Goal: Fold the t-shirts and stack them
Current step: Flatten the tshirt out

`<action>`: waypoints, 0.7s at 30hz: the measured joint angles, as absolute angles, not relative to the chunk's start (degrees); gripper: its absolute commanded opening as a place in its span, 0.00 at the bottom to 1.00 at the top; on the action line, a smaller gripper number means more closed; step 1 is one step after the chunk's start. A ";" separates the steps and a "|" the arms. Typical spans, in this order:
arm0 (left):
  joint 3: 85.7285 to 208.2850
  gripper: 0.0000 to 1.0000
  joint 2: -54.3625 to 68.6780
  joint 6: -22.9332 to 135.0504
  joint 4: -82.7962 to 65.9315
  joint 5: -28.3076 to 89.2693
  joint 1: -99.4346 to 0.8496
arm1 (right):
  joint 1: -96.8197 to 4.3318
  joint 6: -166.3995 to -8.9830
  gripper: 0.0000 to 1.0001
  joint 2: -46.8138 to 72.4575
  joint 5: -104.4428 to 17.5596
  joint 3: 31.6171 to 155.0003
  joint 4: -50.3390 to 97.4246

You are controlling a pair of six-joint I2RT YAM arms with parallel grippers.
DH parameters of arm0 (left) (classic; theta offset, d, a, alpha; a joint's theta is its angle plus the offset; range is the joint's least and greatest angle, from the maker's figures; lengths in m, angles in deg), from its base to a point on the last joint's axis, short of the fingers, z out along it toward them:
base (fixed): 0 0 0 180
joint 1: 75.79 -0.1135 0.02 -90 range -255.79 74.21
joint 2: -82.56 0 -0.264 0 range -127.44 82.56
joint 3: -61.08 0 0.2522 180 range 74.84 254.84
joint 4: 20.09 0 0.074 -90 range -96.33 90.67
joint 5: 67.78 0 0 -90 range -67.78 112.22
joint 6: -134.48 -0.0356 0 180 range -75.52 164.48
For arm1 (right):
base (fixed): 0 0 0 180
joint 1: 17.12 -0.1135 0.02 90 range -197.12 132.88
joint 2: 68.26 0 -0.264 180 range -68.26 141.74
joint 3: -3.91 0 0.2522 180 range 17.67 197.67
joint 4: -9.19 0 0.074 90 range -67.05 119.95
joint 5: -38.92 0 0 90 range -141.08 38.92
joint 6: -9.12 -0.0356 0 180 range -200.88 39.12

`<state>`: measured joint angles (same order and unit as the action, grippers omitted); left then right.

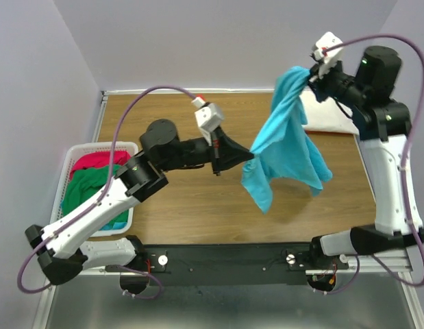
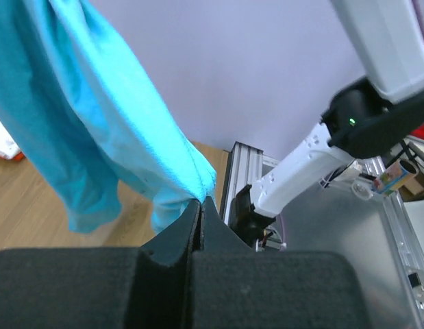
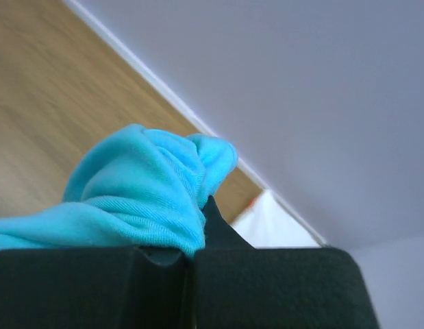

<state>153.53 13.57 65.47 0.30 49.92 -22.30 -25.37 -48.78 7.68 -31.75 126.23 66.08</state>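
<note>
A turquoise t-shirt hangs in the air over the right half of the table, held by both arms. My right gripper is up high at the back right, shut on a bunched top edge of the turquoise t-shirt; in its own view the right gripper has cloth piled over one finger. Lower down, my left gripper reaches in from the left and is shut on a side edge of the same shirt; the left gripper pinches it at the very tips. A cream-white t-shirt lies flat at the back right.
A white lattice basket stands at the table's left edge with a red t-shirt and a green t-shirt in it. The hanging shirt's lowest corner dangles well above the wooden tabletop. Walls close the back and sides.
</note>
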 measured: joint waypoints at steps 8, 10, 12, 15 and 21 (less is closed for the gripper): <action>113.60 0.03 35.82 85.43 -13.77 45.64 -38.51 | -38.46 -53.96 0.56 35.05 -22.99 128.85 64.09; 100.51 0.39 40.02 93.03 -16.59 44.70 -42.76 | -42.20 -57.48 0.71 46.04 -22.48 132.26 63.66; 88.60 0.61 42.51 99.83 -15.72 44.02 -47.72 | -44.73 -60.25 0.79 54.85 -22.77 134.86 63.68; 83.22 0.70 47.52 103.70 -10.58 42.78 -52.42 | -46.04 -62.09 0.80 59.96 -24.38 134.90 65.40; 95.39 0.70 49.48 99.90 -6.14 38.89 -53.73 | -39.33 -62.09 0.80 49.19 -23.29 125.55 65.10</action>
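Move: The cyan t-shirt hangs stretched between both closed grippers, high over the table. The left hand's landing spot is bare table about 17 cm to its left, 4 ahead and 35 below. The basket is some 47 cm left of that hand, 8 ahead and 31 below. The right hand's spot is roughly 23 cm left, 9 ahead and 38 below. The white cloth lies about 14 cm ahead of the right hand, 17 to its right and 37 below. Down and to the left in one fast swing, both hands bring the t-shirt to the table: the left drops about 33 cm, the right about 35, also reaching somewhat forward, each tipping some 50 degrees downward. The fingers open wide on the way down, the right's earlier, and let go of the cloth; then both rise clear, the left higher, the right easing back rightward. ##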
